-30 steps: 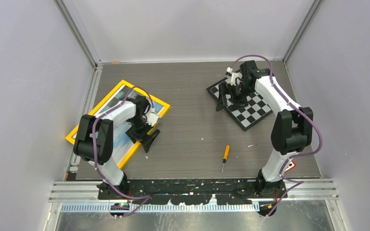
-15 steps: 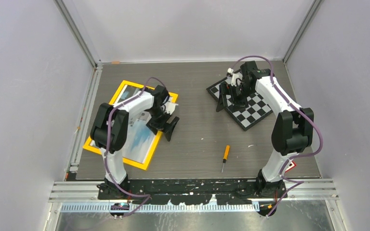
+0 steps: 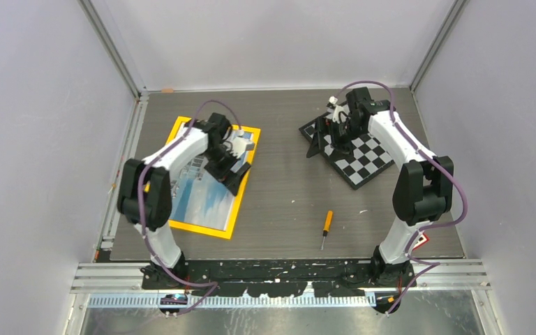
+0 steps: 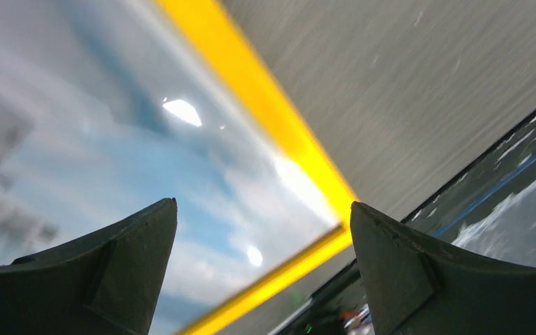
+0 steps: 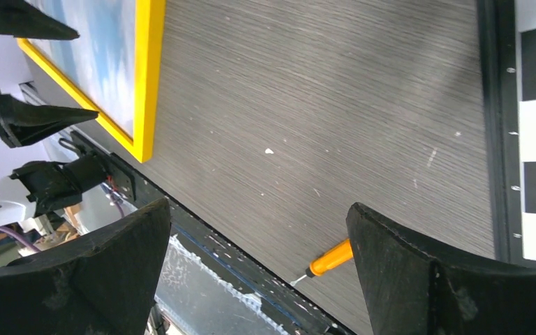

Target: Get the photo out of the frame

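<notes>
The yellow frame (image 3: 199, 229) lies flat on the left of the table, face up, with the photo (image 3: 206, 199) of blue sky and clouds inside it. My left gripper (image 3: 232, 169) is open over the frame's right side. In the left wrist view the left gripper (image 4: 262, 216) straddles the photo (image 4: 112, 153) and the frame's yellow corner (image 4: 321, 188); I cannot tell whether the fingertips touch. My right gripper (image 3: 323, 137) is open at the left corner of the checkerboard, holding nothing. In the right wrist view the right gripper (image 5: 258, 216) looks across at the frame (image 5: 146, 77).
A black-and-white checkerboard (image 3: 366, 157) lies at the back right under the right arm. An orange-handled screwdriver (image 3: 326, 225) lies near the front edge between the arms, also seen as the screwdriver (image 5: 331, 258) in the right wrist view. Walls close in on both sides.
The frame has swung round and slid right, away from the left wall, from a diagonal lie to nearly square with the table. My left gripper moved with it. The right arm barely shifted.
</notes>
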`<state>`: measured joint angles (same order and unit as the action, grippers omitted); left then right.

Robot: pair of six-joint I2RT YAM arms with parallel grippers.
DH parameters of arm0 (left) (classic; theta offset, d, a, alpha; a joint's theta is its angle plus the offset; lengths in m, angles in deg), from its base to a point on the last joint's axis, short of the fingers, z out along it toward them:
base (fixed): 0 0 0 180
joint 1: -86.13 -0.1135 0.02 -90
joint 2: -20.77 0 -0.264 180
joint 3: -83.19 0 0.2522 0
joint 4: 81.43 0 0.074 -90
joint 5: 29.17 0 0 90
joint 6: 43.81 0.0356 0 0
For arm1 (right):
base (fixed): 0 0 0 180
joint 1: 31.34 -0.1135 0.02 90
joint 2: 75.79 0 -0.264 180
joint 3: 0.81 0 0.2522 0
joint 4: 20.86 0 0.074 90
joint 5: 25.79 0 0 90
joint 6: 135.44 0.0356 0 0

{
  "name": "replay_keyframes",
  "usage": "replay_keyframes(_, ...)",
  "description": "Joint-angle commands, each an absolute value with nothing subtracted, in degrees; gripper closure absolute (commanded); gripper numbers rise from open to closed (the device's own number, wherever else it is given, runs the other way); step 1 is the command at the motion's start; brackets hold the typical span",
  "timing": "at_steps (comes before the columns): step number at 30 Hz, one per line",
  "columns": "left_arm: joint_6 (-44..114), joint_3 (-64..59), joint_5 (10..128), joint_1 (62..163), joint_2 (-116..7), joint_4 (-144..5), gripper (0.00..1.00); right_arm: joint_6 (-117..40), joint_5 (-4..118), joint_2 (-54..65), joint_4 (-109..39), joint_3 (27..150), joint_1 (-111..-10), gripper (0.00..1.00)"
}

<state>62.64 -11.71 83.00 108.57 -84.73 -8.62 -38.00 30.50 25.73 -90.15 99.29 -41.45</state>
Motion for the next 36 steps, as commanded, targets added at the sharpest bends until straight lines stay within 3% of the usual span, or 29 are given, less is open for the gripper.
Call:
replay_keyframes(1, 82.14, -1.51, 76.35, 105.91, -71.87, -1.25, 0.05, -35.42, 27.76, 25.2, -87.13, 98.99, -43.3, 0.0)
replay_keyframes(4, 93.68, 6.88, 73.89, 105.91, -61.3, -1.1, 0.04, -35.82, 27.97, 24.98, -87.12, 98.29, -43.46, 0.0)
replay_keyframes(9, 104.12, 14.87, 72.12, 106.11, -54.2, 0.22, 0.09, -36.74, 28.05, 24.91, -87.57, 96.99, -43.46, 0.0)
replay_keyframes(20, 98.6, 27.18, 63.04, 121.8, -53.92, -13.9, 0.3, -38.73, 29.99, 25.0, -89.31, 98.58, -43.4, 0.0)
replay_keyframes(26, 92.96, 27.8, 57.88, 127.92, -58.36, -19.44, 0.51, -38.95, 30.73, 25.13, -89.29, 98.58, -43.24, 0.0)
replay_keyframes(30, 88.84, 26.98, 55.62, 132.84, -61.02, -22.62, 0.6, -39.47, 32.58, 25.15, -88.64, 98.78, -42.23, 0.0)
replay_keyframes(36, 78.34, 16.79, 59.29, 133.94, -70.23, -21.25, 0.78, -39.66, 32.3, 26.9, -89.07, 101.49, -37.23, 0.0)
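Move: The frame's near bar, where it will be gripped, is about 14 cm back, 8 cm left and 6 cm below the left hand. The frame's near right corner lies about 15 cm back and 2 cm left; the photo's middle is about 2 cm ahead and 8 cm left. From the idle right hand, that bar is roughly 20 cm back, 31 cm left and 13 cm below. Left hand swings back-left about 15 cm, turns some 50 degrees clockwise, lowers, and closes around frame's near bar. ##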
